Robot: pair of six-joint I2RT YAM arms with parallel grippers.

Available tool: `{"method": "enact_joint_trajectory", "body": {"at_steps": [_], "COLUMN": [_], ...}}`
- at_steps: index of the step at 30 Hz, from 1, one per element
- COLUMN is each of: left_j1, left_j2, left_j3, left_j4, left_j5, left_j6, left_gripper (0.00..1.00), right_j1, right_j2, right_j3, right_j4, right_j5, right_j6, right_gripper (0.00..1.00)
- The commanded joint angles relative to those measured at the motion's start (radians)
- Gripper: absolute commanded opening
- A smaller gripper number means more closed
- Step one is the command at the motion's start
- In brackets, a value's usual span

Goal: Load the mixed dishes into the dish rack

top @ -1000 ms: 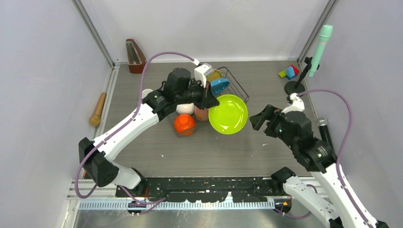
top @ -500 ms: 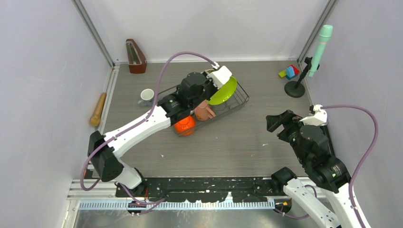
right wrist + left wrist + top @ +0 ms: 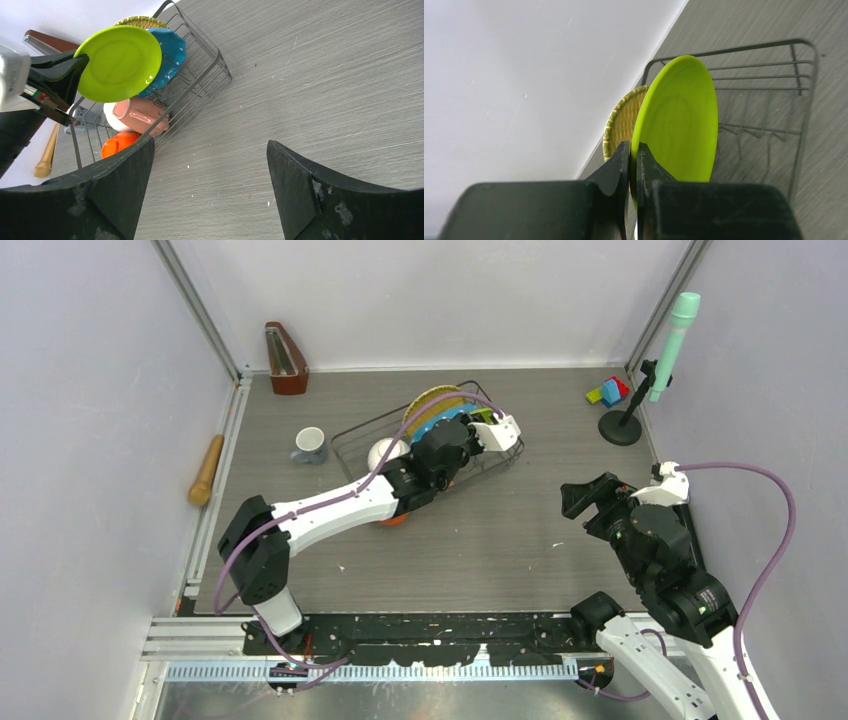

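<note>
My left gripper [image 3: 634, 152] is shut on the rim of the lime green plate [image 3: 679, 120]. It holds the plate on edge over the dish rack [image 3: 774, 90], beside the teal-blue plate [image 3: 170, 55] and the yellow woven plate [image 3: 621, 122]. Whether the plate touches the tines I cannot tell. In the rack lie the salmon-pink mug [image 3: 140, 115] and the white bowl [image 3: 383, 452]. The orange bowl [image 3: 117, 142] shows at the rack's near end. A grey-blue mug [image 3: 310, 445] stands on the table left of the rack. My right gripper [image 3: 585, 495] hangs open and empty over the table, right of the rack.
A wooden metronome [image 3: 285, 358] stands at the back left, and a wooden rolling pin [image 3: 207, 468] lies along the left wall. Coloured toy blocks [image 3: 608, 391] and a stand with a mint-green microphone [image 3: 672, 335] are at the back right.
The left arm has carried the lime green plate from in front of the rack to above it and turned it on edge. The right arm drew back to the right, then held still.
</note>
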Motion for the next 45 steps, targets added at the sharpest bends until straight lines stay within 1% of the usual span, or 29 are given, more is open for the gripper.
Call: {"method": "enact_joint_trajectory", "body": {"at_steps": [1,10,15,20,24,27,28,29,30,31,33,35,37,39,45], "left_j1": [-0.01,-0.035,-0.036,-0.035,-0.035,-0.034,-0.034,-0.035,-0.035,-0.035,-0.035,-0.034,-0.034,-0.035,-0.03], "left_j2": [0.019,0.11,0.181,0.217,0.208,0.193,0.184,0.176,0.17,0.163,0.142,0.115,0.082,0.046,-0.083], "left_j3": [-0.036,-0.105,-0.138,-0.153,-0.169,-0.173,-0.167,-0.16,-0.153,-0.147,-0.136,-0.13,-0.129,-0.119,-0.042], "left_j4": [0.228,0.419,0.58,0.595,0.591,0.538,0.506,0.478,0.464,0.446,0.399,0.347,0.301,0.241,-0.071], "left_j5": [-0.107,-0.181,-0.256,-0.264,-0.271,-0.276,-0.281,-0.29,-0.31,-0.333,-0.354,-0.361,-0.36,-0.355,-0.251], "left_j6": [0.087,0.167,0.273,0.3,0.292,0.252,0.232,0.211,0.191,0.165,0.129,0.097,0.066,0.026,-0.159], "left_gripper": [0.0,0.0,0.0,0.0,0.0,0.0,0.01,0.05,0.13,0.24,0.44,0.56,0.64,0.7,0.79], "right_j1": [0.001,0.001,0.001,0.001,0.001,0.001,0.001,0.001,0.001,0.0,0.001,0.001,0.001,0.001,0.001], "right_j2": [-0.013,-0.011,-0.025,-0.028,-0.023,-0.018,-0.017,-0.016,-0.015,-0.014,-0.014,-0.015,-0.015,-0.018,-0.018], "right_j3": [0.0,-0.003,-0.008,-0.007,-0.007,-0.008,-0.009,-0.01,-0.01,-0.01,-0.011,-0.011,-0.012,-0.012,-0.019], "right_j4": [0.016,0.02,0.013,0.011,0.011,0.013,0.014,0.014,0.014,0.014,0.016,0.016,0.016,0.015,0.016], "right_j5": [0.024,0.007,0.003,0.0,-0.001,-0.003,-0.004,-0.006,-0.009,-0.01,-0.014,-0.019,-0.023,-0.027,-0.039], "right_j6": [0.017,0.036,0.042,0.043,0.047,0.048,0.05,0.051,0.053,0.055,0.056,0.056,0.059,0.062,0.074], "right_gripper": [0.88,0.88,0.88,0.88,0.88,0.88,0.88,0.88,0.88,0.88,0.88,0.88,0.88,0.88,0.88]}}
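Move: The green plate, already pinched by its edge in the left hand, is bound for the rack slot beside the blue plate, about 5 cm ahead, 3 cm right and 10 cm below that hand. The blue plate stands about 5 cm left of that slot, the yellow woven plate roughly 9 cm left of it and 2 cm farther out. The pink mug lies some 11 cm left of the hand, 4 cm back and 16 cm down. From the right hand the slot is about 19 cm ahead and 18 cm left. The green plate is lowered about 9 cm into the rack beside the blue one, the left hand easing slightly right on the way and tilting its fingertips up some 10 degrees. At the bottom the fingers open wide and let go of the plate's edge; the hand then shifts about 5 cm left, turning a little counter-clockwise, and backs up and away by about 4 cm. ##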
